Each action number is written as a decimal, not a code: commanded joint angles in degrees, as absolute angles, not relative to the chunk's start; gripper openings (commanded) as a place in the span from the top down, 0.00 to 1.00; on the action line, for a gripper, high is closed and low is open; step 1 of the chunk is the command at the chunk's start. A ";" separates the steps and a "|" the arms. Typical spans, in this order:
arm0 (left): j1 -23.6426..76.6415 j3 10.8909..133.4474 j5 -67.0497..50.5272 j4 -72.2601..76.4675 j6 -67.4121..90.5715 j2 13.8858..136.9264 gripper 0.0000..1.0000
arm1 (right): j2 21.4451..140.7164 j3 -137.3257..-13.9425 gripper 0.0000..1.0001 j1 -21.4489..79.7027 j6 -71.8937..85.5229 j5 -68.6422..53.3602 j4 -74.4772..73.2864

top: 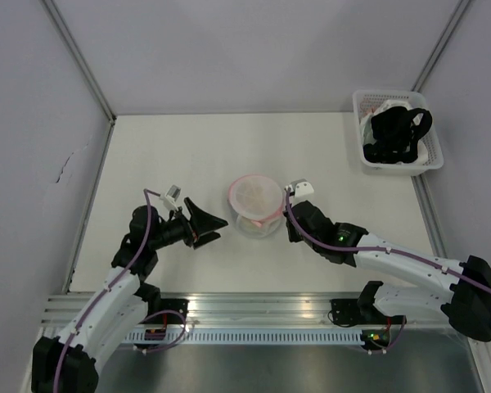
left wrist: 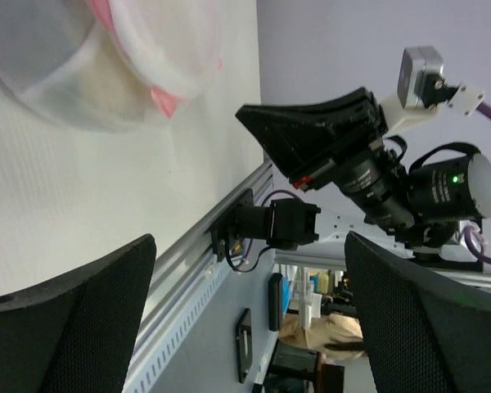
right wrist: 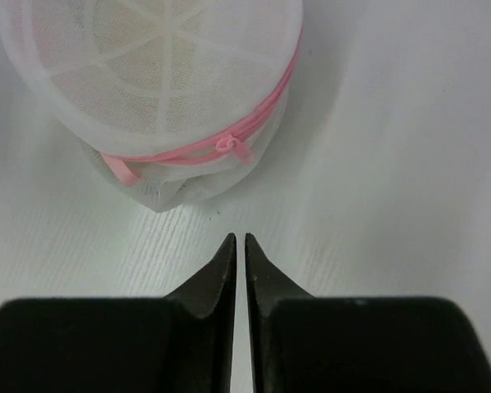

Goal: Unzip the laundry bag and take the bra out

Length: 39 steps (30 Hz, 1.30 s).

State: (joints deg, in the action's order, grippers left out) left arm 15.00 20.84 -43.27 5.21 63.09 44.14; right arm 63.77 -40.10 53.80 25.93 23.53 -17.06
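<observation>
The laundry bag (top: 256, 205) stands on the white table between my two arms, a round white mesh pouch with pink zipper trim. The right wrist view shows it (right wrist: 155, 90) just ahead, its pink zipper pull (right wrist: 231, 147) on the near side. The bra is not plainly visible; only a faint pale tint shows through the mesh. My left gripper (top: 206, 221) hovers left of the bag, wide open (left wrist: 250, 246) and holding nothing. My right gripper (top: 290, 223) sits to the bag's right, its fingertips a narrow slit apart (right wrist: 238, 237), a short gap from the bag and touching nothing.
A white plastic basket (top: 362, 123) stands at the back right corner with a black strappy garment (top: 397, 131) in it. Grey walls close in the table on the left, back and right. A metal rail (top: 254, 307) runs along the near edge.
</observation>
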 commanded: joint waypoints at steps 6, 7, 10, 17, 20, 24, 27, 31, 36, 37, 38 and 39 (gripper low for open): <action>25.65 17.13 -22.18 3.42 77.52 35.15 0.00 | 62.93 -38.58 0.65 53.88 27.51 22.33 -13.80; 26.53 17.75 -20.41 4.21 77.95 35.94 0.00 | 62.67 -38.50 0.63 53.88 27.60 22.24 -13.80; 31.26 19.16 -11.30 7.64 79.97 40.68 0.00 | 61.53 -38.32 0.61 53.88 28.04 22.41 -14.06; 39.19 22.67 2.35 21.95 84.81 58.69 0.00 | 59.33 -38.23 0.58 53.88 28.30 23.12 -15.73; 40.95 25.56 5.44 23.73 85.78 64.76 0.00 | 59.06 -38.14 0.57 53.96 28.12 23.20 -16.26; 41.40 28.03 6.94 25.31 86.66 70.30 0.00 | 59.06 -37.97 0.57 53.96 28.12 23.55 -16.17; 41.40 28.91 8.26 26.37 86.92 73.73 0.00 | 59.41 -38.06 0.57 53.88 27.95 24.08 -16.17; 41.48 29.97 6.42 27.86 86.84 77.34 0.02 | 59.77 -38.32 0.57 53.88 27.60 24.61 -16.26; 41.40 28.83 4.93 31.98 86.57 80.15 0.32 | 60.47 -37.88 0.57 53.88 27.25 24.96 -15.12; 41.40 28.57 4.75 32.95 86.66 80.42 0.39 | 60.90 -37.88 0.57 53.96 27.25 25.05 -15.12; 41.40 28.22 4.49 34.18 86.57 80.59 0.46 | 61.78 -37.88 0.58 53.88 27.16 25.14 -14.77; 41.40 28.13 4.31 34.36 86.40 80.77 0.52 | 62.22 -37.88 0.59 53.96 27.07 25.14 -14.59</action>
State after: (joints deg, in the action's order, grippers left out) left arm 41.04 28.18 5.23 28.56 84.97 80.09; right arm 60.77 -38.15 53.80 27.55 23.86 -16.16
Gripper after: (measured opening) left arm 0.515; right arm 0.417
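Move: The left hand's target is the laundry bag's left rim, about 9 cm ahead, 8 cm to its right and 7 cm below. The bag's middle lies about 11 cm ahead of that hand, 12 cm right and 12 cm down; the zipper pull, on the bag's near right side, about 7 cm ahead, 17 cm right and 8 cm below. From the right hand, the zipper pull is some 4 cm ahead, 4 cm left and 2 cm below, the bag's middle roughly 8 cm ahead, 10 cm left and 5 cm below. Back about 2 cm first, then forward, to the right and down to the bag's left rim, the left hand ends some 14 cm from its start, turning about 25 degrees counter-clockwise and tipping slightly down. Its wide-open fingers straddle the pink-trimmed rim and close to about half. The right hand keeps its place by the zipper pull and opens its nearly shut fingers to under half. ##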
